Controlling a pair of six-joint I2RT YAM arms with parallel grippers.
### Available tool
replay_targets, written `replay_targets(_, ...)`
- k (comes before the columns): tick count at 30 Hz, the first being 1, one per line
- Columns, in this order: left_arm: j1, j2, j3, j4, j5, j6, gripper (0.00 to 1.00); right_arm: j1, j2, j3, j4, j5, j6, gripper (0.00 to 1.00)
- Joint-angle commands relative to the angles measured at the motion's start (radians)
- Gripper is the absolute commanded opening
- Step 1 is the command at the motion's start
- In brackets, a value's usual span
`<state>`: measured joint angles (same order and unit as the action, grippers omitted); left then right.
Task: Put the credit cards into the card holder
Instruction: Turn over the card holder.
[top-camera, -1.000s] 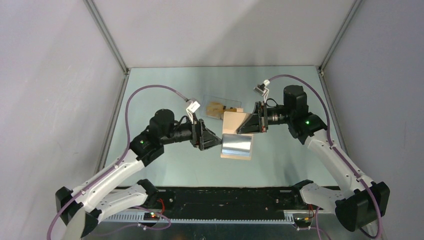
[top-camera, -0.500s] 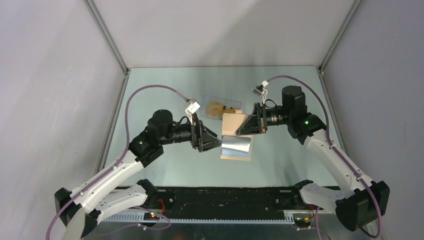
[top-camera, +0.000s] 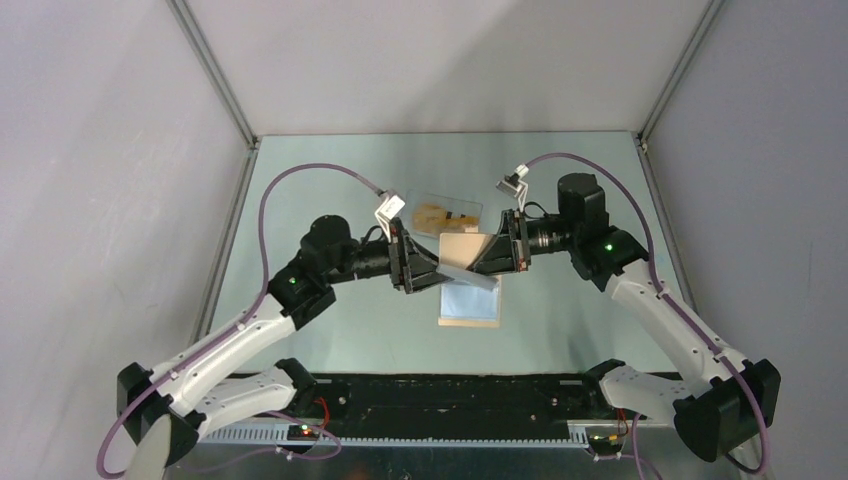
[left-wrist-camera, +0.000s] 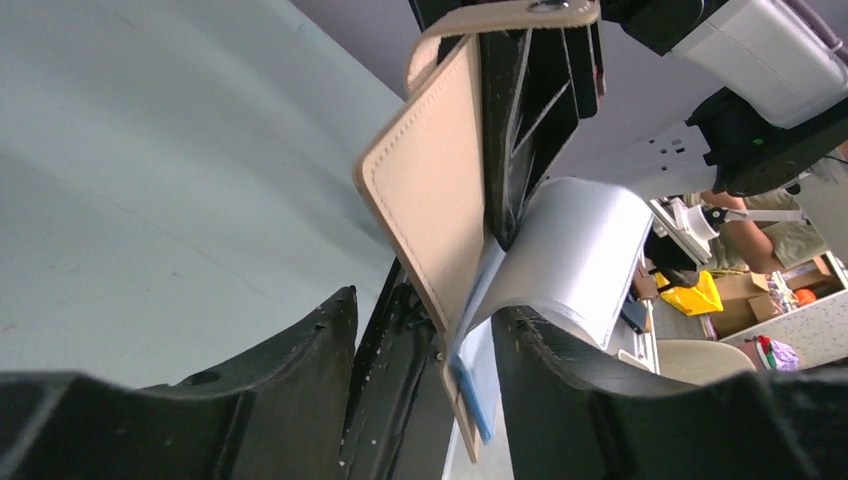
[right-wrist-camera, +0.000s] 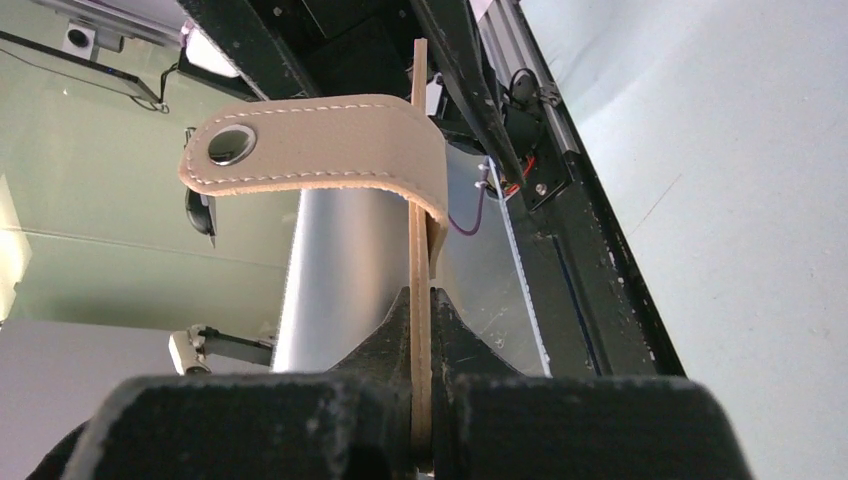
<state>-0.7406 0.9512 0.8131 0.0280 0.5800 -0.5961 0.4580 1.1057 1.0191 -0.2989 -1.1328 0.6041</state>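
Observation:
The card holder (top-camera: 465, 247) is lifted at mid-table, its tan panel flat and its light blue inner panel (top-camera: 472, 302) lying below. My right gripper (top-camera: 492, 256) is shut on the tan panel's edge (right-wrist-camera: 421, 250), with the snap strap (right-wrist-camera: 320, 150) curling over it. My left gripper (top-camera: 438, 272) stands open around the holder's left edge. Its right finger (left-wrist-camera: 570, 390) touches a curled light blue flap (left-wrist-camera: 570, 250), while its left finger (left-wrist-camera: 290, 380) stays apart from the tan panel. The orange-yellow credit cards (top-camera: 432, 213) lie behind the holder.
A clear plastic tray (top-camera: 462, 206) holds the cards, just behind both grippers. Grey enclosure walls stand at the left, right and back. The black base rail (top-camera: 450, 390) runs along the near edge.
My left gripper has moved right, onto the holder's left edge, and its jaws have narrowed. An inner blue flap now stands lifted. The right gripper keeps its grip and has shifted slightly left.

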Motion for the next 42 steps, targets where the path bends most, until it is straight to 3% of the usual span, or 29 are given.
replay_targets(1, -0.014, 0.045, 0.03, 0.103, 0.042, -0.04, 0.54, 0.009, -0.008, 0.007, 0.086, -0.033, 0.037, 0.0)
replay_targets(7, -0.029, 0.062, 0.034, 0.138, 0.072, -0.065, 0.42, 0.007, -0.008, 0.007, 0.128, -0.019, 0.083, 0.04)
replay_targets(9, -0.032, 0.063, 0.026, 0.158, 0.067, -0.078, 0.29, 0.009, -0.007, 0.008, 0.142, -0.008, 0.097, 0.06)
replay_targets(10, -0.034, 0.062, 0.022, 0.172, 0.064, -0.082, 0.16, 0.01, -0.008, 0.007, 0.149, -0.003, 0.103, 0.07)
replay_targets(11, -0.033, 0.059, 0.019, 0.186, 0.054, -0.096, 0.09, 0.01, -0.009, 0.007, 0.152, 0.002, 0.106, 0.1)
replay_targets(13, -0.033, 0.056, 0.004, 0.216, 0.036, -0.121, 0.01, 0.006, -0.015, 0.007, 0.15, 0.025, 0.105, 0.22)
replay_targets(14, -0.033, 0.053, 0.0, 0.227, 0.028, -0.133, 0.0, 0.003, -0.025, 0.008, 0.142, 0.035, 0.1, 0.37)
replay_targets(15, -0.033, 0.049, -0.006, 0.239, 0.015, -0.152, 0.0, -0.011, -0.032, 0.008, 0.135, 0.056, 0.094, 0.45)
replay_targets(16, -0.034, 0.044, -0.008, 0.242, 0.006, -0.16, 0.0, -0.024, -0.052, 0.008, 0.111, 0.067, 0.079, 0.62)
replay_targets(18, -0.033, 0.03, -0.016, 0.245, -0.022, -0.186, 0.0, -0.086, -0.095, 0.007, 0.051, 0.094, 0.043, 0.82)
replay_targets(20, -0.031, 0.009, -0.031, 0.245, -0.066, -0.222, 0.0, -0.163, -0.14, 0.007, -0.019, 0.105, -0.013, 0.96)
replay_targets(24, -0.024, -0.036, -0.064, 0.247, -0.169, -0.313, 0.0, -0.312, -0.203, -0.004, -0.146, 0.042, -0.115, 0.99)
replay_targets(30, -0.02, -0.065, -0.061, 0.262, -0.161, -0.377, 0.0, -0.301, -0.246, -0.083, -0.107, -0.076, -0.113, 0.99)
replay_targets(36, -0.021, -0.032, -0.007, 0.263, -0.077, -0.378, 0.0, -0.156, -0.197, -0.092, 0.098, 0.003, 0.015, 0.99)
replay_targets(38, -0.02, -0.017, 0.006, 0.262, -0.039, -0.374, 0.0, -0.121, -0.157, -0.091, 0.273, 0.007, 0.097, 0.99)
replay_targets(42, -0.024, 0.001, 0.0, 0.262, 0.004, -0.357, 0.0, -0.054, -0.066, -0.069, 0.45, 0.017, 0.236, 0.91)
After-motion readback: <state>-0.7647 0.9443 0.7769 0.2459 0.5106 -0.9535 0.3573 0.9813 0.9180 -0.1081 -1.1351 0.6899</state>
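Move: Hanging open in the right hand's pinch, the card holder has its middle about 5 cm to the left hand's right, 2 cm back and a touch lower; the left fingers already straddle its left edge. Seen from the right hand, that middle lies 2 cm back and 1 cm left. The clear tray of cards sits on the table, some 25 cm ahead of the left hand, 3 cm right and 27 cm below. Taking over the card holder, the left hand eases about 2 cm right, shuts its fingers on the left edge, then lifts about 4 cm, fingertips tipping up as the wrist rolls slightly. The right hand opens wide, pulls some 7 cm right and slightly forward, then swings back about 5 cm left, still open, to straddle the holder's right edge again. ##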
